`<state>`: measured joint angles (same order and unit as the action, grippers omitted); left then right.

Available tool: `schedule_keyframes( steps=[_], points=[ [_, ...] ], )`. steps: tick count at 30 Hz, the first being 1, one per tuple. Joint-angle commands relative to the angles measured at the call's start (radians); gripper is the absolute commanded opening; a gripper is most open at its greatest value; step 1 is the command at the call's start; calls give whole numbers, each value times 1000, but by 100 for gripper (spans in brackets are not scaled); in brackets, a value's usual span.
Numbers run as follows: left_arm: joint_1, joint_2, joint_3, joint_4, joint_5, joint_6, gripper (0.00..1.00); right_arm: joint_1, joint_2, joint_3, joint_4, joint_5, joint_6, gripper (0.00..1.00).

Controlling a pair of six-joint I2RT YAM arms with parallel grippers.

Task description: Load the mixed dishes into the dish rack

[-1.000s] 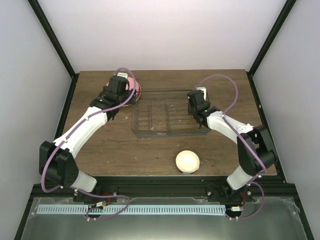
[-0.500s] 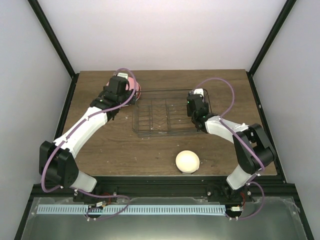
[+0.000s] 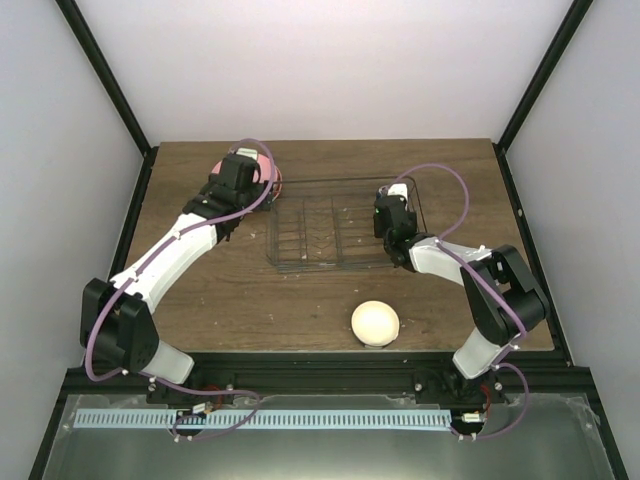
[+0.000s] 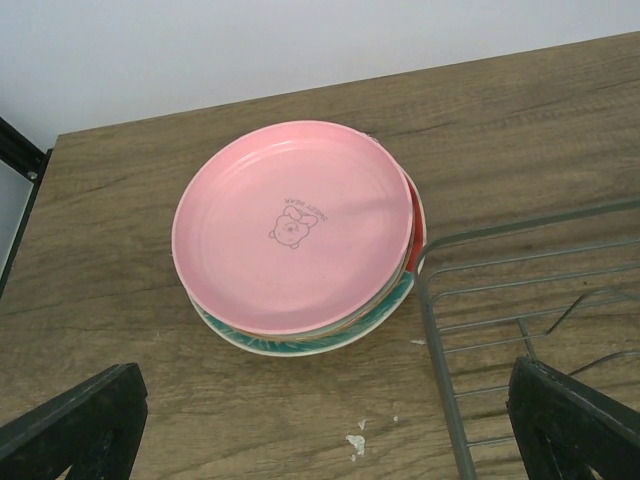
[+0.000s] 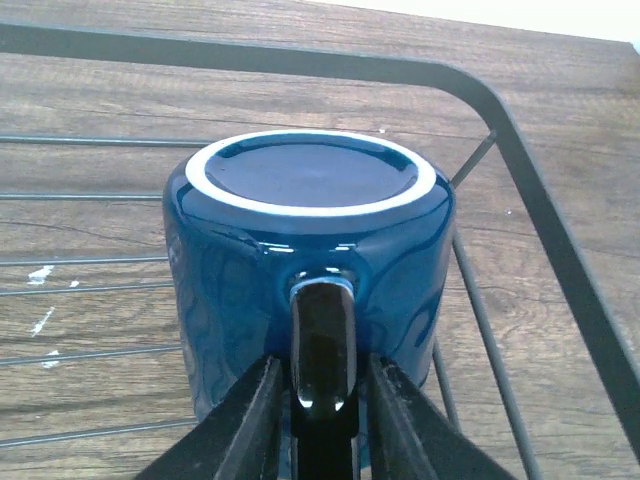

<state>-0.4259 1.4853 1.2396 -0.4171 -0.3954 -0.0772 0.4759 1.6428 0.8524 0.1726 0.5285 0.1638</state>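
Observation:
The dark blue mug [image 5: 310, 250] stands upside down on the wires at the right end of the dish rack [image 3: 320, 235]. My right gripper [image 5: 322, 400] is opening around its handle, one finger to each side. In the top view the right gripper [image 3: 392, 215] covers the mug. A pink plate [image 4: 295, 225] tops a stack on the table just left of the rack's corner [image 4: 440, 330], with a teal-and-red patterned plate [image 4: 300, 345] at the bottom. My left gripper [image 4: 330, 430] hangs wide open above the stack's near side, holding nothing. The cream bowl [image 3: 375, 323] lies upside down near the front edge.
The rack's rim [image 5: 560, 250] curves close past the mug on the right. Upright prongs fill the rack's middle and left sections. White crumbs [image 4: 355, 443] lie on the wooden table below the plate stack. Black frame posts border the table on both sides.
The right gripper has barely shifted over the rack's right end and has begun to open around the mug's handle. The left arm has hardly shifted.

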Motion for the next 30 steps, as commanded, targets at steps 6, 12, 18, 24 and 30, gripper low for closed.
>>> schedule_keyframes(
  steps=[6, 12, 18, 24, 30],
  points=[
    [3, 19, -6, 6, 11, -5, 100, 18, -57, 8, -78, -71, 63, 38],
    [3, 12, -22, -2, 79, 6, 100, 22, -88, 44, -224, -139, 97, 60],
    [3, -1, -37, -34, 298, 63, 100, 29, -181, 76, -375, -247, 106, 79],
    [-8, 27, 9, -160, 481, 126, 100, 29, -278, 147, -518, -279, 108, 82],
    [-90, 67, 71, -323, 551, 209, 100, 27, -301, 307, -694, -58, 181, 85]
  ],
)
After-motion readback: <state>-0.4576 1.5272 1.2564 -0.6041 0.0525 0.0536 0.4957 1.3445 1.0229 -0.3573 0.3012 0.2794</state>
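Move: In the rack's right end, the upside-down mug sits about 6 cm ahead of the right hand, at its height, its handle still between the fingers. The rack's middle is some 10 cm to that hand's left and 4 cm ahead, the white dish 20 cm back and 5 cm left. From the left hand, the rack's middle lies about 22 cm right, 4 cm ahead and 15 cm lower; the plate stack is some 18 cm ahead, 3 cm left, 18 cm below. Opening wide around the mug's handle, the right hand draws straight back about 5 cm, drifting left, then climbs some 8 cm clear of the mug. Meanwhile the left hand, empty and still open, swings right, back and down away from the plates towards the rack's left end, turning some 25 degrees clockwise and tipping its fingers down. ##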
